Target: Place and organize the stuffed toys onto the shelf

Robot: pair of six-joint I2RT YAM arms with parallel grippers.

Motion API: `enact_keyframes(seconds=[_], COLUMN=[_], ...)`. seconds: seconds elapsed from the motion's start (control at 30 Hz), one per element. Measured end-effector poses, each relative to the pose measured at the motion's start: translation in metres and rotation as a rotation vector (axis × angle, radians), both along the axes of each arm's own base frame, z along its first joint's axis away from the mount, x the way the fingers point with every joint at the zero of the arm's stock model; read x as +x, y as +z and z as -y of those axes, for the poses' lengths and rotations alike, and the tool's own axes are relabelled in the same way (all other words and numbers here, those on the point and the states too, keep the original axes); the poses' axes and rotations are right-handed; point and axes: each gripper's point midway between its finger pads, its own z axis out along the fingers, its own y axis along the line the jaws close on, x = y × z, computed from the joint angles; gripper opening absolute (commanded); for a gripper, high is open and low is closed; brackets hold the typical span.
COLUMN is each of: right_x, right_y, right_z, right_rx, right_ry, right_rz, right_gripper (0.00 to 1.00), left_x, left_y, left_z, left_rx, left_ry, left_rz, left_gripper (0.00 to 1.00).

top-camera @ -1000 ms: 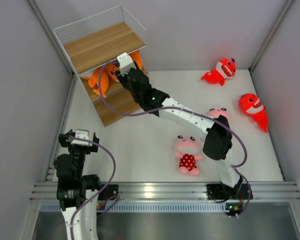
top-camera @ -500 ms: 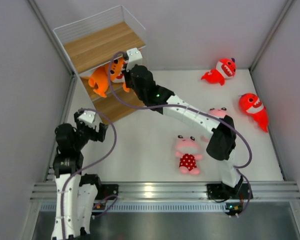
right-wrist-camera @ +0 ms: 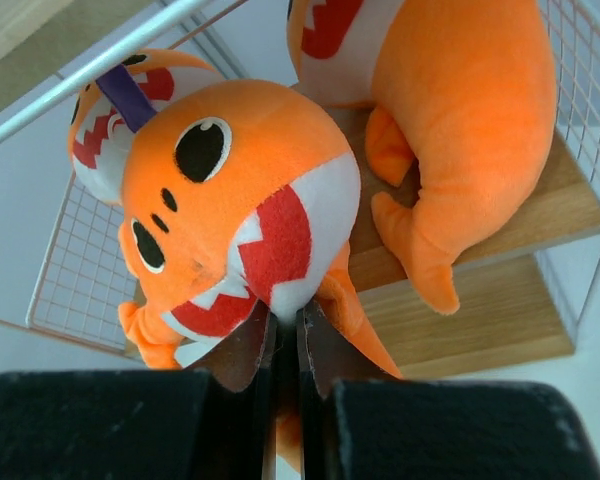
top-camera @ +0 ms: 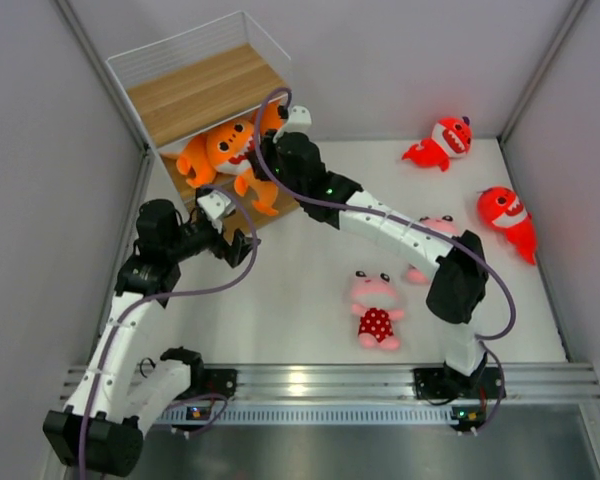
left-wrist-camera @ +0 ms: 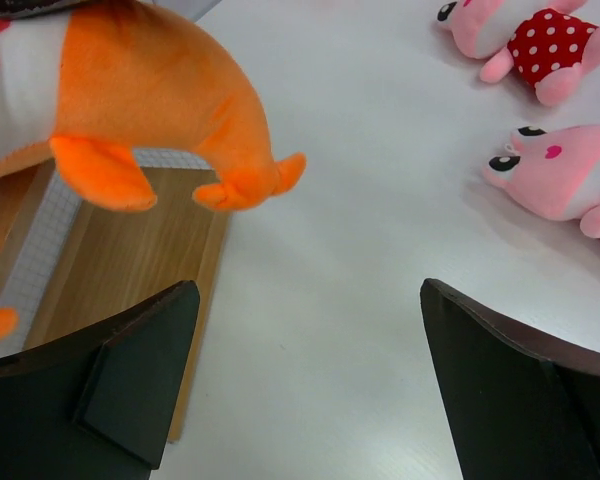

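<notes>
My right gripper (right-wrist-camera: 283, 318) is shut on the mouth of an orange shark (right-wrist-camera: 230, 190) and holds it in front of the shelf (top-camera: 195, 90) at the far left. In the top view this gripper (top-camera: 260, 155) and shark (top-camera: 232, 148) sit at the shelf's middle tier. A second orange shark (right-wrist-camera: 460, 90) lies on a board, and a third (right-wrist-camera: 95, 140) is behind the held one. My left gripper (top-camera: 242, 247) is open and empty beside the bottom board (left-wrist-camera: 130, 250), under the held shark's tail (left-wrist-camera: 150, 100).
Two red sharks (top-camera: 442, 140) (top-camera: 505, 215) lie at the far right. One pink animal in a polka-dot dress (top-camera: 377, 310) lies mid-table; another (top-camera: 432, 228) is partly hidden under the right arm. Grey walls close in both sides.
My right gripper has stayed at the shelf and closed on the orange shark. My left arm has reached forward from its base to the shelf's bottom board.
</notes>
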Motion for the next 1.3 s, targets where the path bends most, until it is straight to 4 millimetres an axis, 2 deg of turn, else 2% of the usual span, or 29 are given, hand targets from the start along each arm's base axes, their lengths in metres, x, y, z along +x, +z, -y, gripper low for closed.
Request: enact_keyframes(seconds=[0.13, 0.3, 0.53, 0.8, 0.9, 0.97, 1.03, 1.07, 1.13, 1.17, 1.23, 1.27, 1.3], right_x=[-0.001, -0.002, -0.009, -0.017, -0.021, -0.021, -0.022, -0.023, -0.024, -0.025, -0.027, -0.028, -0.028], right_y=[0.003, 0.006, -0.005, 0.01, 0.016, 0.02, 0.021, 0.02, 0.019, 0.019, 0.019, 0.017, 0.016], right_z=[-0.003, -0.004, 0.004, 0.009, 0.012, 0.012, 0.011, 0.01, 0.009, 0.008, 0.006, 0.006, 0.005], right_rx=[0.071, 0.136, 0.162, 0.234, 0.259, 0.286, 0.308, 0.313, 0.321, 0.322, 0.325, 0.322, 0.321], right_ry=[-0.004, -0.013, -0.037, -0.035, -0.035, -0.034, -0.033, -0.033, -0.031, -0.029, -0.025, -0.024, -0.023], right_rz=[-0.037, -0.062, -0.106, -0.097, -0.093, -0.093, -0.098, -0.103, -0.112, -0.114, -0.117, -0.119, -0.121], right_gripper=[0.0, 0.0, 0.0, 0.0, 0.0, 0.0, 0.0, 0.0, 0.0, 0.0, 0.01, 0.15, 0.25], left_x=[0.015, 0.033, 0.059, 0.055, 0.054, 0.053, 0.053, 0.054, 0.054, 0.054, 0.052, 0.052, 0.051], left_y=[-0.004, 0.002, 0.004, 0.002, 0.003, 0.003, 0.003, 0.003, 0.001, 0.001, 0.002, 0.002, 0.002], left_z=[0.011, 0.014, 0.012, 0.021, 0.023, 0.024, 0.026, 0.026, 0.028, 0.029, 0.031, 0.031, 0.032], left_rx=[0.0, 0.005, 0.049, 0.047, 0.043, 0.043, 0.044, 0.043, 0.035, 0.031, 0.013, 0.007, -0.004], left_ry=[-0.035, -0.024, -0.002, -0.068, -0.08, -0.088, -0.094, -0.097, -0.102, -0.106, -0.112, -0.114, -0.114], left_rz=[-0.031, -0.021, 0.012, 0.017, 0.016, 0.019, 0.024, 0.022, 0.01, 0.008, -0.003, -0.009, -0.022], left_gripper=[0.99, 0.99, 0.97, 0.93, 0.83, 0.65, 0.54, 0.35, 0.16, 0.02, 0.0, 0.0, 0.0])
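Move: The held orange shark's tail hangs about 5 cm ahead of the left hand, 4 cm to its right and roughly level; the left shelf shark sits some 11 cm ahead of that hand, 8 cm left and 3 cm up. From the right hand, already gripping the shark's mouth, the tail lies about 7 cm back, 2 cm right and 6 cm below, and the right shelf shark about 8 cm ahead, 3 cm right, level. Left reaches about 5 cm forward and rightward, pinching the tail; right, still gripping, rolls 20 degrees, easing back. ##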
